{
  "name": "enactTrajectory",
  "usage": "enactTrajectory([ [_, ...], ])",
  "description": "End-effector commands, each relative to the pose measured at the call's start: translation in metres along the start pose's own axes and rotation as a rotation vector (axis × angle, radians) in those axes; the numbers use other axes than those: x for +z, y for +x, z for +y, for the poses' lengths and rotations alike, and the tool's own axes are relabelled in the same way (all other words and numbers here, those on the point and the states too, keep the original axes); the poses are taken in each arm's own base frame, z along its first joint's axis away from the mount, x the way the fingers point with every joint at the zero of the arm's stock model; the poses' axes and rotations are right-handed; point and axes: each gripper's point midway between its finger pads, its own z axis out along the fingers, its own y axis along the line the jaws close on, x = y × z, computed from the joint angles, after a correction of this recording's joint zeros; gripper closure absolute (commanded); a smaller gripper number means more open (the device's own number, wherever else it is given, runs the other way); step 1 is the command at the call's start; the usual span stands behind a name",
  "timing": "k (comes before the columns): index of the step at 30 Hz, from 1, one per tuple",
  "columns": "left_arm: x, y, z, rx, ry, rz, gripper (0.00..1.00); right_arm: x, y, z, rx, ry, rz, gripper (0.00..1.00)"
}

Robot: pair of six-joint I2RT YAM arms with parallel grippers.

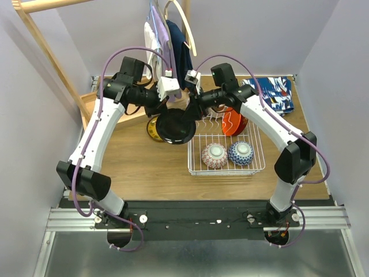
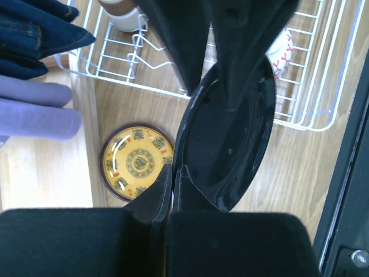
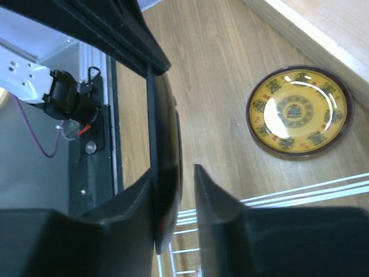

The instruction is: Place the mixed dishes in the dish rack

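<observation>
A black plate (image 1: 176, 128) hangs on edge above the table between both arms. My left gripper (image 1: 165, 111) is shut on its rim (image 2: 230, 156), the fingers pinched together at the near edge. My right gripper (image 1: 194, 109) straddles the opposite rim (image 3: 167, 133): one finger lies against the plate, the other stands a small gap away. A yellow-patterned plate (image 1: 153, 130) lies flat on the wood below. The white wire dish rack (image 1: 225, 172) holds a pink bowl (image 1: 214, 154), a blue bowl (image 1: 240, 152) and an orange-red plate (image 1: 233, 122) upright at the back.
A blue-red patterned cloth (image 1: 277, 92) lies at the far right corner. Clothes (image 1: 167, 40) hang from a wooden frame (image 1: 46, 46) behind the arms. A pale cup (image 2: 124, 14) sits in the rack's corner in the left wrist view.
</observation>
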Motion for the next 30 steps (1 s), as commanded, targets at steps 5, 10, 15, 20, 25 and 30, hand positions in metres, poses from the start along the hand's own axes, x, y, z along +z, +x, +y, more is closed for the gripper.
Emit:
enactTrajectory([
  [5,-0.001,0.001,0.034,-0.104,-0.227,-0.001,0.59,-0.014,-0.003,-0.019,0.067,0.202,-0.011,0.99],
  [10,-0.054,-0.015,0.072,-0.072,-0.629,-0.087,0.25,-0.054,0.011,-0.052,0.117,0.567,-0.001,1.0],
  [15,-0.057,0.007,0.058,-0.013,-0.698,-0.132,0.16,-0.123,0.026,-0.087,0.213,1.036,-0.025,1.0],
  [20,-0.038,0.028,0.036,-0.088,-0.609,-0.117,0.16,-0.186,0.043,-0.115,0.272,1.468,-0.004,1.0],
  [25,-0.033,0.029,0.028,-0.117,-0.579,-0.14,0.16,-0.211,0.061,-0.121,0.294,1.656,0.031,1.0],
  [30,-0.032,0.039,0.026,-0.116,-0.59,-0.116,0.16,-0.203,0.078,-0.126,0.334,1.657,0.074,0.99],
])
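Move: The black plate, still held by the left fingers, has its middle about 7 cm right of the left hand and 5 below; from the right hand it is some 8 cm left and 2 below. The rack's orange plate stands about 13 cm ahead of the right hand, 22 right and 14 below, with the red plate 4 cm to the right of it and the blue bowl 18 cm back from it. The yellow plate lies some 11 cm ahead of the left hand, 1 left and 27 below. Shut the right fingers on the black plate's right-hand rim, then open the left ones wide to let go. Draw the left hand forward off the plate, then left and slightly back, turning it 30 degrees counter-clockwise. Swing the right hand about 21 cm right and 9 forward, slightly down, turning roughly 80 degrees clockwise to carry the plate over the rack towards the orange plate. ##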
